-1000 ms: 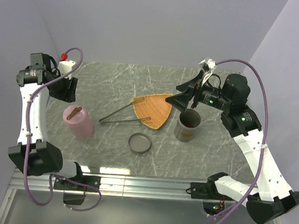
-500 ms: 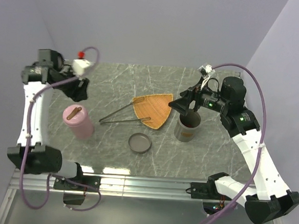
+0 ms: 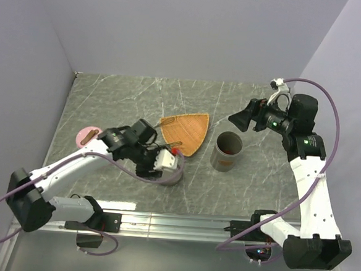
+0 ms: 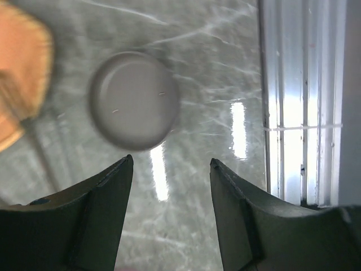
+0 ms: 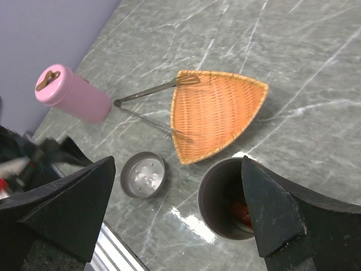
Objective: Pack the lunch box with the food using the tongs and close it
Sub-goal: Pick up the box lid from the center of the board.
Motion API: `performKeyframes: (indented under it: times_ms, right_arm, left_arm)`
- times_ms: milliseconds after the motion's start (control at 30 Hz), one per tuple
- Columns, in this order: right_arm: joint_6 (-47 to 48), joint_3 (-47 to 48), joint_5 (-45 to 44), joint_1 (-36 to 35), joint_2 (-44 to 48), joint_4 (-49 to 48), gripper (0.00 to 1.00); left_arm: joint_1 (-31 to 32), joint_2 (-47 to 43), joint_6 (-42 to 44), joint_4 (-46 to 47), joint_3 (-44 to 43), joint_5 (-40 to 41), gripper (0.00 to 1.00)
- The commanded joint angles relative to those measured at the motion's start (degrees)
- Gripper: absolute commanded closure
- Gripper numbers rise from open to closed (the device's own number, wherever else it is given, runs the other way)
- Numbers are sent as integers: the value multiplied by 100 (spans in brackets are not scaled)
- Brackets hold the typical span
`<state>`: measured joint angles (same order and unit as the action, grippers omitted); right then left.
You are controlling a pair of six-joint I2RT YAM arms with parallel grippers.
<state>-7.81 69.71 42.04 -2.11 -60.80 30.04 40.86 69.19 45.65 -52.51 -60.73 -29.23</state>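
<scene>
The lunch box [image 3: 227,152] is a grey open cylinder to the right of the orange woven plate [image 3: 186,131]. In the right wrist view a red piece of food [image 5: 243,213] lies inside the lunch box [image 5: 210,195]. Its round grey lid [image 4: 134,100] lies flat on the table, just ahead of my open, empty left gripper [image 4: 171,160]. From above, the left gripper [image 3: 157,165] hangs over that lid. The tongs [image 5: 152,90] lie with their tips on the plate's [image 5: 217,113] left edge. My right gripper [image 3: 236,119] is open, raised up and right of the lunch box.
A pink cylindrical container [image 5: 73,93] stands at the left, partly behind my left arm in the top view. The metal rail [image 4: 304,101] of the table's near edge runs close beside the lid [image 5: 144,174].
My left arm swung from the far left beside the pink container to the front middle, over the lid. The right gripper drew back down and right, off the lunch box.
</scene>
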Motion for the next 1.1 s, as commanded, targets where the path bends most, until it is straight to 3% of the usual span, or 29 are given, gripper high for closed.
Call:
performKeyframes:
  times_ms: [0,233,400,833,1067]
  right_arm:
    - [-27,-72,146,228,296,54,1]
    - [-1,-221,331,510,349,125,1]
    - [-1,-265,419,519,314,133,1]
    - [61,-248,542,527,165,72,1]
    - [8,-239,577,519,103,2,1]
  left_arm:
    - [457,243,434,636,289,286,38]
    - [625,560,2174,1454,1228,242,38]
    - [537,815,3080,1665,1328,366,39]
    - [203,1554,4127,1102,1028,357,47]
    - [229,1703,3988,1173,984,383,68]
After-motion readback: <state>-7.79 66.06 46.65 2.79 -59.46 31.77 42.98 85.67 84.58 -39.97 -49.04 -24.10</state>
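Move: The box lid, the open grey dish on the table, lies about 4 cm ahead of the left hand, 5 cm to its right and some 14 cm below. The woven basket is roughly 15 cm beyond the lid and 5 cm right of it; the tall grey box stands about 19 cm right of the lid and 6 cm farther out. From the right hand, the lid is some 9 cm back, 20 cm left and 31 cm below. The left hand sinks about 12 cm to the lid's near-left rim, turning some 30 degrees clockwise, fingers partly closing. ##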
